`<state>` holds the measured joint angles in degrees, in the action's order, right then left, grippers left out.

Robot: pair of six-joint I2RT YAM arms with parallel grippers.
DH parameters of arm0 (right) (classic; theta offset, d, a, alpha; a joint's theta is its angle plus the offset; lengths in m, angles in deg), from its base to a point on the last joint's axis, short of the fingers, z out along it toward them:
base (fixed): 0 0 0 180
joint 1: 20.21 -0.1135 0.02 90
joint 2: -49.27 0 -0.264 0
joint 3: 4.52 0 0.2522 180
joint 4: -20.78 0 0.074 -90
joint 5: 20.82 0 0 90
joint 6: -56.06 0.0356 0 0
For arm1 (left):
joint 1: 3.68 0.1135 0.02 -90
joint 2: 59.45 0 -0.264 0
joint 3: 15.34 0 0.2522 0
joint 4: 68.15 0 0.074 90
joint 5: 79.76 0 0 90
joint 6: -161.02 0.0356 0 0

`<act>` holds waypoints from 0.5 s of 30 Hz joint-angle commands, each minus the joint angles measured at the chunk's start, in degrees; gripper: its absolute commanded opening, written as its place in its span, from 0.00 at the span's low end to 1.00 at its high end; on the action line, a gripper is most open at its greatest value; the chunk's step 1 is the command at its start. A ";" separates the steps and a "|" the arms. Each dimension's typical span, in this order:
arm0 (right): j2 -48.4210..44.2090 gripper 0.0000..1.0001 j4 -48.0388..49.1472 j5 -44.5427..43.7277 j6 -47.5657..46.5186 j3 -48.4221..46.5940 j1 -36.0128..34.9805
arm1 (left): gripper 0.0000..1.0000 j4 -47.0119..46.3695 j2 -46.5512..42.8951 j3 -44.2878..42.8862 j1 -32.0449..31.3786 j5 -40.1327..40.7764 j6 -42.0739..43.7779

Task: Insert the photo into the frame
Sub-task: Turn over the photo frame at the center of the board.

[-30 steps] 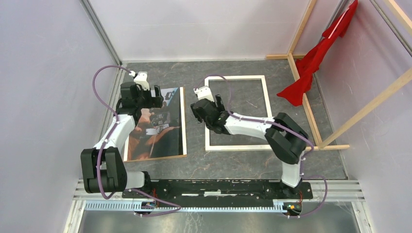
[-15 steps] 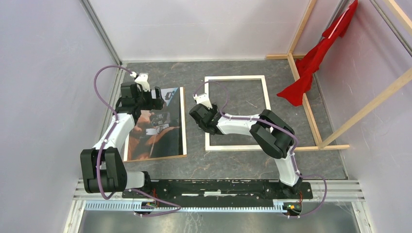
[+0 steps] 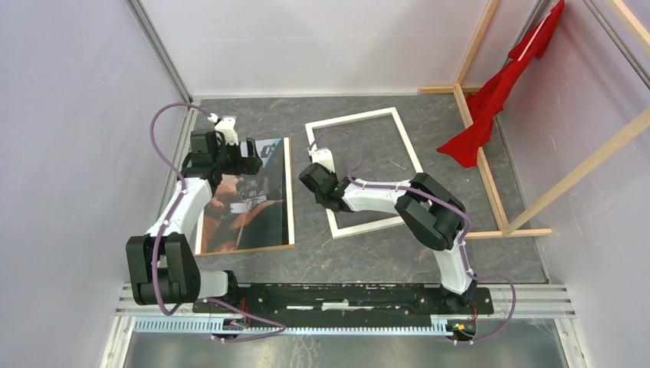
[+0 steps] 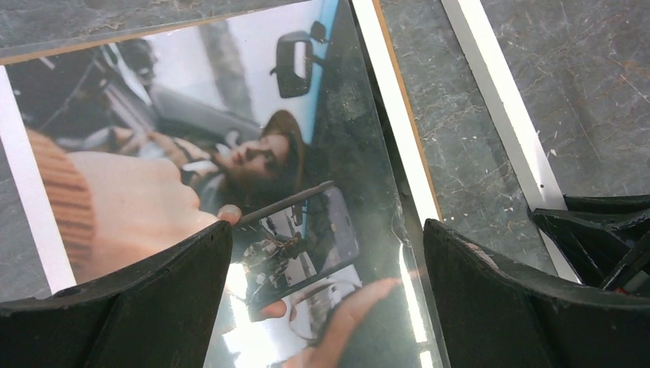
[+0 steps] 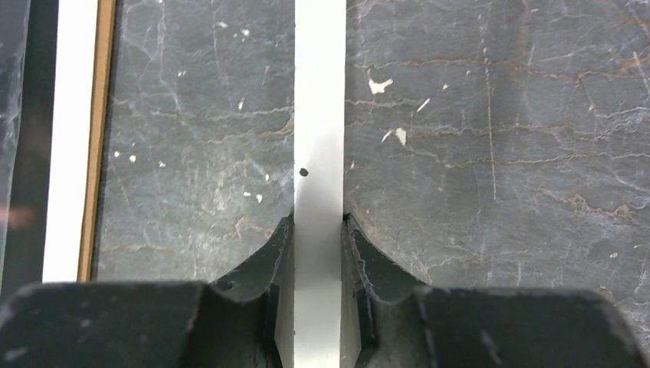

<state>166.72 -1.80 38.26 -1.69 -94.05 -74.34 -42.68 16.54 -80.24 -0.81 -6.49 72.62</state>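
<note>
The photo (image 3: 253,201) lies face up on a brown backing board at the left, a dark glossy print (image 4: 230,153) with a white margin. My left gripper (image 3: 249,152) hovers over its far end, open, with only the print between the fingers (image 4: 326,284). The frame (image 3: 351,117), white with thin borders, lies skewed on the grey table to the right of the photo. My right gripper (image 3: 313,181) is shut on the frame's left border (image 5: 318,115), the white strip pinched between both fingers (image 5: 318,230). The arm hides part of the frame's right border.
A red cloth (image 3: 498,92) hangs on bare wooden beams (image 3: 483,153) at the back right. Pale walls close in the left and far sides. The arms' base rail (image 3: 345,295) runs along the near edge. The backing board's brown edge (image 3: 245,248) shows under the photo.
My right gripper has closed on the frame's left border, and the frame has swung anticlockwise, its far end shifting toward the photo. The left arm has barely moved.
</note>
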 commanded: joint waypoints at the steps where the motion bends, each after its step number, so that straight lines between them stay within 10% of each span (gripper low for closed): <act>1: -5.77 0.10 -1.35 2.99 3.03 -2.58 -0.14 | 1.00 1.52 -0.93 -2.08 -0.04 -3.13 3.22; 15: -20.71 0.00 6.76 17.22 21.31 -7.00 1.12 | 1.00 3.73 -3.31 -1.53 -0.09 -8.28 4.31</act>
<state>151.16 -3.57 50.11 12.58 -97.98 -73.32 -39.42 15.36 -80.30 -0.81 -11.30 74.55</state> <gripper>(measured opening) 0.265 0.997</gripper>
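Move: The right fingers already pinch the photo frame's left bar just above the table, about midway along it, and the frame's middle lies some 12 cm to their right, about level with them fore and aft. The photo panel lies flat, its middle about 19 cm to their left and 6 cm back. From the raised left hand, the frame's middle is roughly 33 cm to the right, 4 cm back and 13 cm below. Upward, slow at first and then fast, the right hand lifts the pinched left bar about 15 cm, drawing it some 4 cm left towards the open left hand while rolling about 30 degrees, left side rising; the fingers keep their hold. The empty left hand eases a little back and to the right, fingers staying wide open. ##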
